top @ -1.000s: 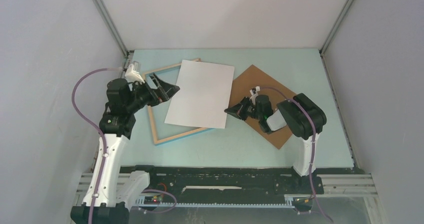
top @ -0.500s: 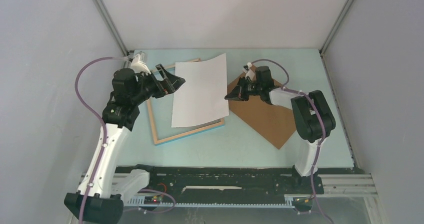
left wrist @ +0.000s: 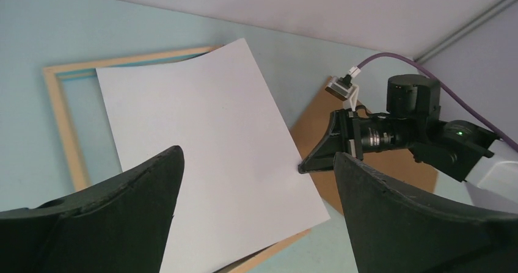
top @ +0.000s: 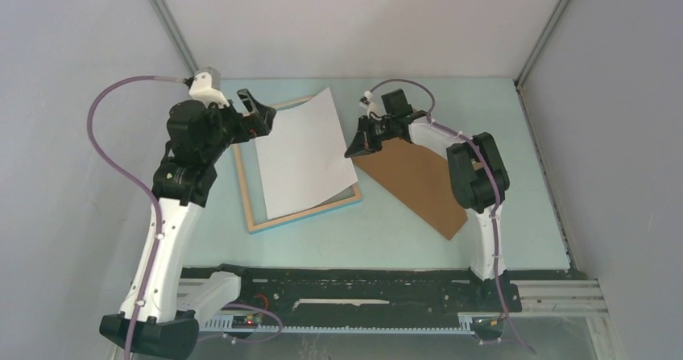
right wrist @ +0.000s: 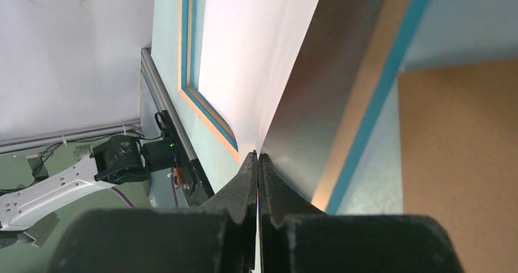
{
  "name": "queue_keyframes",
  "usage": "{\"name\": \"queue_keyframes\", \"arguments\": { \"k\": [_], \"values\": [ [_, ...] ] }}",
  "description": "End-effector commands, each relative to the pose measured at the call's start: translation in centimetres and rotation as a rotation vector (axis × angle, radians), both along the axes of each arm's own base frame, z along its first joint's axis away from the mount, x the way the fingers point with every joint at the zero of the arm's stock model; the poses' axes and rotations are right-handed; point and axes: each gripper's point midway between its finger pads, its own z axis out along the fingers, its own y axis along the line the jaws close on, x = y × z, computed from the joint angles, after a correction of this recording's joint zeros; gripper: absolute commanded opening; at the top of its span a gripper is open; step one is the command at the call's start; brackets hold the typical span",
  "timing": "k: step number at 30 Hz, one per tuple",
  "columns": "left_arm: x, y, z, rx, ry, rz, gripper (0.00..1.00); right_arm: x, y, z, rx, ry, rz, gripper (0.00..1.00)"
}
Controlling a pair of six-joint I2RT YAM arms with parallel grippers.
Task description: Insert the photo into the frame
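The photo shows its plain white back and hangs tilted over the frame, its right edge lifted. My right gripper is shut on that right edge; in the right wrist view the sheet runs edge-on out of the closed fingertips. The frame lies flat on the table with its light wood side up and a teal edge showing. My left gripper hovers open above the frame's far left corner, nothing between its fingers. From the left wrist the photo fills the gap between both fingers.
A plain brown backing board lies flat on the pale teal table right of the frame, under my right arm. Grey enclosure walls stand on the left, right and far sides. A black rail runs along the near edge.
My right gripper has lifted the photo's right edge and carried it left and away, tilting the sheet over the frame. My left arm has risen and moved toward the far left corner.
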Motion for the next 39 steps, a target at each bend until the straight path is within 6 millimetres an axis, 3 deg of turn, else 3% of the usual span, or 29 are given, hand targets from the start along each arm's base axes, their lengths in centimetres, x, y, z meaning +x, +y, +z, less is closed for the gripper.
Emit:
{"name": "queue_keyframes", "arguments": {
  "k": [1,10,16,17,23,31,39],
  "values": [
    [-0.6,2.6,0.4,0.088,-0.077,0.1,1.0,0.4,1.8,1.1,0.004,-0.02,0.046,0.0],
    [-0.8,3.7,-1.0,0.024,-0.087,0.12,1.0,0.8,5.3,2.2,0.033,-0.076,0.072,0.0],
    [0.1,3.7,-2.1,-0.038,-0.052,0.103,1.0,0.5,6.8,0.9,0.052,-0.071,0.088,0.0],
    [0.3,4.5,-2.2,-0.044,-0.049,0.127,1.0,0.5,7.0,0.6,0.054,-0.07,0.093,0.0],
    [0.9,4.3,-2.9,-0.077,-0.025,0.109,1.0,0.5,7.3,-0.4,0.044,-0.062,0.094,0.0],
    [1.1,4.0,-3.4,-0.099,-0.015,0.092,1.0,1.6,6.1,-1.2,-0.146,-0.098,0.017,0.3],
    [1.6,4.0,-4.1,-0.104,0.004,0.097,1.0,2.9,2.8,-0.5,-0.358,-0.192,-0.069,0.66]
  ]
}}
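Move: The right hand holds the right edge of the photo, white side up; the photo's middle is about 13 cm to its left, level fore and aft, and roughly 3 cm lower. The middle of the frame it is going into lies some 17 cm left, about level fore and aft and 6 cm below, with the brown board about 24 cm right and 4 cm back. From the empty left hand, the frame is about 4 cm ahead, 4 cm right and 28 cm below. Still pinching the photo's right edge, the right hand carries it left about 6 cm into the frame, rising slightly and then sinking. It then opens to rather more than half and lets the edge go by the frame's right bar, edging forward while the fingers tip some 15 degrees further down. The left hand, empty and wide open, drifts left and down. ##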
